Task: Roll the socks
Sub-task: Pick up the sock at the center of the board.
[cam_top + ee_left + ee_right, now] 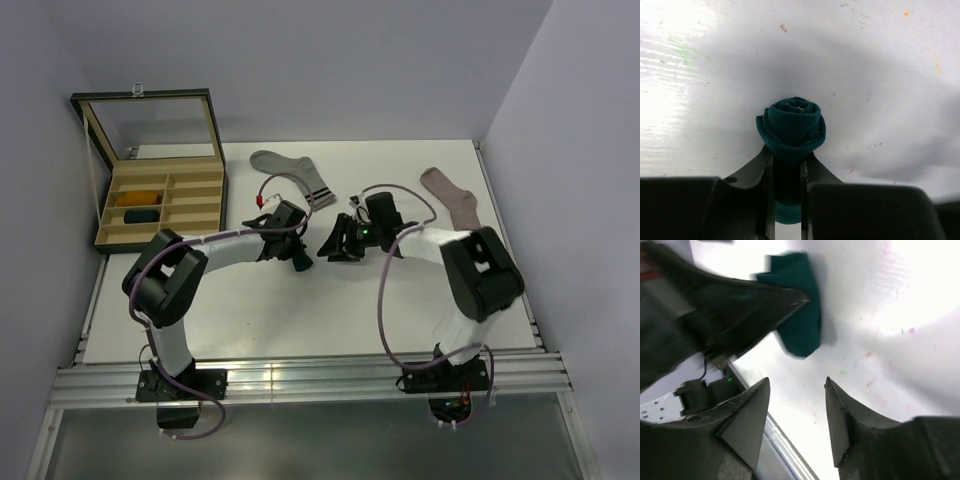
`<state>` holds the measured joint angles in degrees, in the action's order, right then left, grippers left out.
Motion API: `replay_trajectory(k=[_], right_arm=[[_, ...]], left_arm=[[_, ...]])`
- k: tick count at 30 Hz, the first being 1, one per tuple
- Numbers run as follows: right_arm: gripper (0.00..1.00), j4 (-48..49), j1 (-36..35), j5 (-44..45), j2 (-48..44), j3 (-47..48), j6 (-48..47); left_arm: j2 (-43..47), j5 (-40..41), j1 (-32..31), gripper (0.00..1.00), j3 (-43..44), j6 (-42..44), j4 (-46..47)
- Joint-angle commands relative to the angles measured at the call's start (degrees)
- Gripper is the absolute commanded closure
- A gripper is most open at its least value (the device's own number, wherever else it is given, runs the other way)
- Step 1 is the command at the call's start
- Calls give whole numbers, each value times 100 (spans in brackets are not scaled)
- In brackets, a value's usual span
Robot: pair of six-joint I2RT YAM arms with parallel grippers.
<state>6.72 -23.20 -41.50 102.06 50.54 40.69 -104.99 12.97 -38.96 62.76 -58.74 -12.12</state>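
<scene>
A dark teal sock, rolled into a tight bundle, sits between the fingers of my left gripper, which is shut on it just above the white table. In the right wrist view the same teal sock shows beyond my right gripper, which stands open and empty a little way off. From above, the left gripper and right gripper face each other mid-table, and the roll shows between them. A mustard roll and a navy roll lie in the box.
An open compartment box with a raised glass lid stands at the back left. A grey striped sock lies flat behind the grippers, a pinkish-beige sock at the back right. Grey walls enclose the table.
</scene>
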Motion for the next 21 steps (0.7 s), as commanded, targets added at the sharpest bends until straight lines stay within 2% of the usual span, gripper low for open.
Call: replay_trajectory(k=[1,8,14,17,20,21], right_arm=[[44,-996,44,1265,-1107,-115,-807],[38,-2033,158,2593,-3259,-378,-1238],[30,-2481,281,3347,-4439,-379,-1405],[21,-2797,325,3744,-4897,-203,-1493],[8,-3070,334,4332,-5275,60,-1564],[7,-3132,342,4604,-5354,113,-1581]], left_arm=[[-66,372,46,100,69,258,-1064],[391,241,213,100,307,241,-1257],[1032,74,713,100,509,205,-1381],[1305,56,1030,100,658,231,-1556],[1604,-58,1451,100,729,231,-1697],[1700,-128,1714,100,685,231,-1697]])
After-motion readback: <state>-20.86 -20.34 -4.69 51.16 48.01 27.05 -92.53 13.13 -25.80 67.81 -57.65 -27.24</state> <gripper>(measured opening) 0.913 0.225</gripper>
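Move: My left hand already grips the rolled green sock, low over the board. The open box it is bound for has its middle some 31 cm to the left and 10 cm ahead, at about hand height. In the box, the orange roll and the dark roll lie about 37 cm left, 12 and 8 cm ahead; the grey sock is straight ahead, about 17 cm. From my right hand the green sock is 7 cm left, 3 cm lower. I keep the green roll pinched and carry it with my left hand, first sliding left low over the board, then sweeping up and left towards the box, about 10 cm across and 9 cm up, easing forward late. My right hand retreats from the roll, some 17 cm up and 14 cm right, swinging its fingers from leftward to mostly forward and opening wide. ##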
